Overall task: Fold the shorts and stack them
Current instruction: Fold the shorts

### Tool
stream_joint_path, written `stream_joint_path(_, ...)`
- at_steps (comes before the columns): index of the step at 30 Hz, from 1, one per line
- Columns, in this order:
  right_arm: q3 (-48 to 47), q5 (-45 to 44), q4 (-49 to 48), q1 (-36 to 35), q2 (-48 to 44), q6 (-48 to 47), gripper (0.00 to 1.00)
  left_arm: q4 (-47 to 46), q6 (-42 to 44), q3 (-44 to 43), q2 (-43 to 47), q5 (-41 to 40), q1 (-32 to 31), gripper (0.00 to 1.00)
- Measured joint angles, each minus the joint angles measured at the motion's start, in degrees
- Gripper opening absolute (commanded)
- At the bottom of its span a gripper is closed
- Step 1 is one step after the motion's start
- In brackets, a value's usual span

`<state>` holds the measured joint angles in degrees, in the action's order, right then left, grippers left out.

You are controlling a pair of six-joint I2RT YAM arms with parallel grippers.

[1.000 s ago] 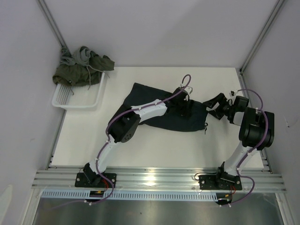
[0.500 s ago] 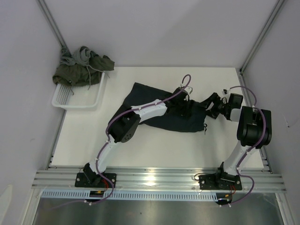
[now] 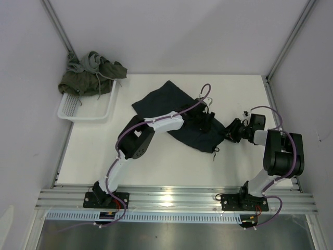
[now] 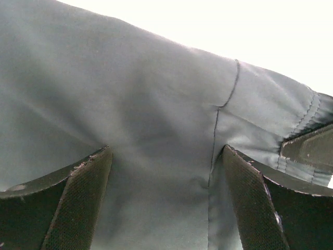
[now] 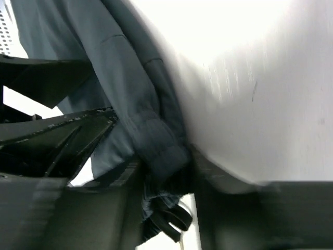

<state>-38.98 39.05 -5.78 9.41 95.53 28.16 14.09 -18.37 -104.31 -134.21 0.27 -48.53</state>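
The dark navy shorts lie spread at the table's middle. My left gripper presses down on their right part; in the left wrist view it stands open, its fingers wide apart on flat navy cloth. My right gripper is at the shorts' right edge. In the right wrist view it is shut on the bunched navy waistband, a drawstring loop hanging below. Olive green shorts and light grey shorts are heaped over the basket's far rim.
The white mesh basket stands at the table's far left corner against the wall. Metal frame posts rise at the back corners. The left arm's links stretch across the table's middle.
The right gripper moved left to the shorts' right edge and closed on the waistband. The navy shorts swung round, their left corner going farther back and their right end nearer. The left gripper stayed open.
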Motion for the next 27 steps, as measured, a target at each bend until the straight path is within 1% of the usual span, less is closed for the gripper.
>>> stream_joint_path(1,0.3,-0.4,0.6,0.0,-0.4,-0.1,0.29,-0.2,0.0,0.5,0.2,0.0,0.0,0.89)
stream_joint_path(2,0.4,-0.7,1.3,0.0,-0.9,-0.1,0.21,-0.7,0.2,1.5,0.8,0.0,0.0,0.89)
stream_joint_path(5,0.5,-1.4,2.9,-0.3,-2.3,-0.2,0.07,-0.9,0.4,5.4,3.7,0.2,0.0,0.90)
stream_joint_path(8,0.5,-2.1,5.3,-0.3,-3.7,-0.2,0.00,0.3,0.8,11.0,8.2,-0.3,-0.1,0.90)
stream_joint_path(14,0.6,-2.8,10.2,-0.5,-6.5,0.3,0.00,2.9,3.0,21.4,22.9,-3.3,-1.3,0.90)
stream_joint_path(16,0.6,-3.5,12.4,-1.0,-8.6,0.8,0.00,2.7,3.6,24.4,28.5,-5.5,-3.1,0.90)
stream_joint_path(19,0.7,-5.3,15.5,-3.0,-13.2,2.1,0.00,1.3,3.9,28.0,34.9,-8.2,-7.6,0.90)
stream_joint_path(23,0.8,-8.4,19.3,-6.8,-20.0,5.4,0.00,-1.1,4.0,33.9,39.5,-10.8,-13.4,0.90)
stream_joint_path(27,0.8,-11.0,23.6,-9.2,-24.3,9.0,0.00,-3.6,5.3,40.7,40.8,-14.2,-18.0,0.92)
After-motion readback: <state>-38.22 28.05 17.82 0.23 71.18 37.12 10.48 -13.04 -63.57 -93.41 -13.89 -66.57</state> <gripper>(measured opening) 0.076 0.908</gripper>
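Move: The waistband end of the shorts sits between the right hand's half-closed fingers, about 1 cm left of its hand point; the drawstring lies 7 cm back and 5 cm left of that hand, 2 cm lower. From the left hand, the shorts' near edge is roughly 11 cm back, 4 cm left and 2 cm down, the drawstring 13 cm back and 2 cm right, and the waistband end 5 cm back and 7 cm right. Right fingers pinch the waistband end, drawing it back and up 6 cm; open left lifts off, swings back 18 cm. ##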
